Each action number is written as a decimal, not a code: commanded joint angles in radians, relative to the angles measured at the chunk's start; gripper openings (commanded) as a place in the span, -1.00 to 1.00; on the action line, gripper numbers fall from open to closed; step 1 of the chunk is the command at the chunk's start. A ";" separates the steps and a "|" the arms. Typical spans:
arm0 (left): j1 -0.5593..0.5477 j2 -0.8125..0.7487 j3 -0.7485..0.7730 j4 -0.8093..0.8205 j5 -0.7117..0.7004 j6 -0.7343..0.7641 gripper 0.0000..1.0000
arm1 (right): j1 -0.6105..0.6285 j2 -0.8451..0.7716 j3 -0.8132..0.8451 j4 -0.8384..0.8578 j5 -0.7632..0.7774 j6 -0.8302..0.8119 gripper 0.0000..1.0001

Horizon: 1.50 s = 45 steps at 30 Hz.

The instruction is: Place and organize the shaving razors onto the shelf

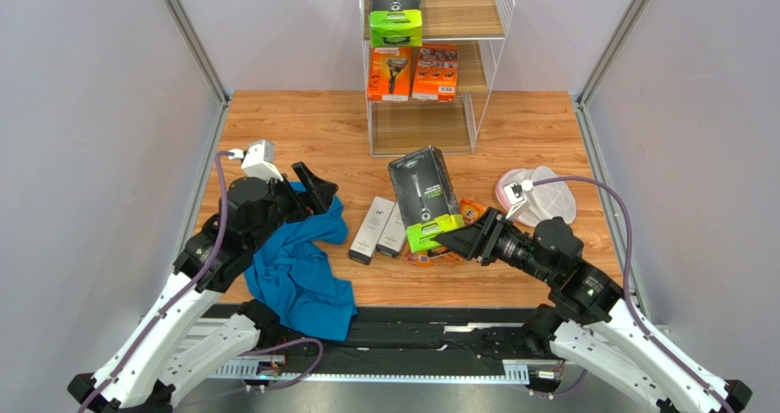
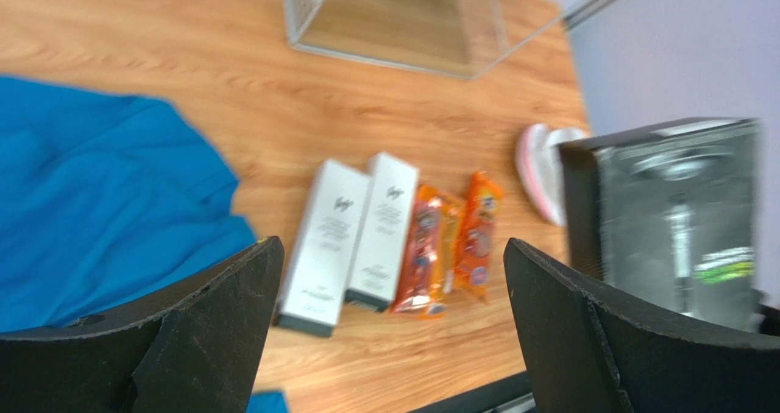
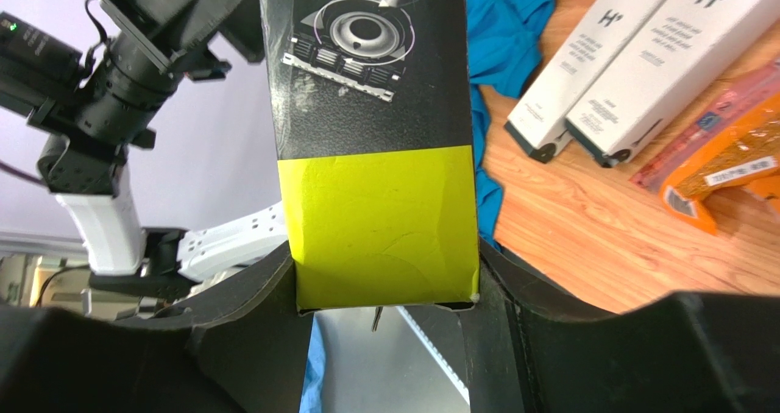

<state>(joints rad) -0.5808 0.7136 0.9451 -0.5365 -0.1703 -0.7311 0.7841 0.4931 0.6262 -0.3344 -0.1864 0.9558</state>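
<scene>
My right gripper [image 1: 449, 239] [image 3: 384, 285] is shut on the lime-green end of a black razor box [image 1: 423, 198] [image 3: 375, 139] [image 2: 682, 221], holding it tilted above the table. Two slim white boxes [image 1: 371, 229] [image 2: 322, 235] [image 3: 586, 66] lie side by side on the wood, with orange blister packs [image 1: 471, 214] [image 2: 421, 248] [image 3: 723, 148] beside them. My left gripper [image 1: 316, 189] [image 2: 394, 312] is open and empty over the blue cloth's edge. The shelf [image 1: 485, 66] [image 2: 394, 20] holds another black box [image 1: 395, 11] on an upper tier and two orange boxes [image 1: 388, 73] on the tier below.
A crumpled blue cloth [image 1: 297, 267] [image 2: 92, 203] lies under my left arm at the near left. A round white pink-rimmed mesh item [image 1: 540, 194] [image 2: 540, 171] sits behind my right arm. Grey walls close in both sides.
</scene>
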 commanded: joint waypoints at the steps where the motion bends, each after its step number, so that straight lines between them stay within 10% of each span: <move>1: -0.001 0.024 0.020 -0.137 -0.065 0.004 0.98 | 0.000 0.013 0.131 0.104 0.080 -0.038 -1.00; 24: -0.002 0.026 -0.129 -0.082 0.061 0.007 0.98 | -0.315 0.789 1.214 -0.020 -0.346 -0.126 -1.00; 45: -0.001 0.040 -0.190 -0.059 0.101 0.036 0.98 | -0.641 1.236 1.650 0.072 -0.492 0.170 -1.00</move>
<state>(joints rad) -0.5808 0.7547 0.7620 -0.6300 -0.0925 -0.7147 0.1616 1.6890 2.1281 -0.4191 -0.6170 1.0428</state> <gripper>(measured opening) 0.990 0.551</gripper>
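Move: The free right half of the top shelf, where the right hand's razor box is going, lies about 35 cm ahead, straight in line, and some 25 cm up. The razor box already shelved is 11 cm left of that spot; the right-hand orange box stands 33 cm ahead of the hand, 2 cm left, 10 cm up. From the left hand the free spot is about 25 cm ahead, 26 cm right, 21 cm up. Right hand carries its held razor box up, then nearly 30 cm forward to the top shelf; left hand sinks. ##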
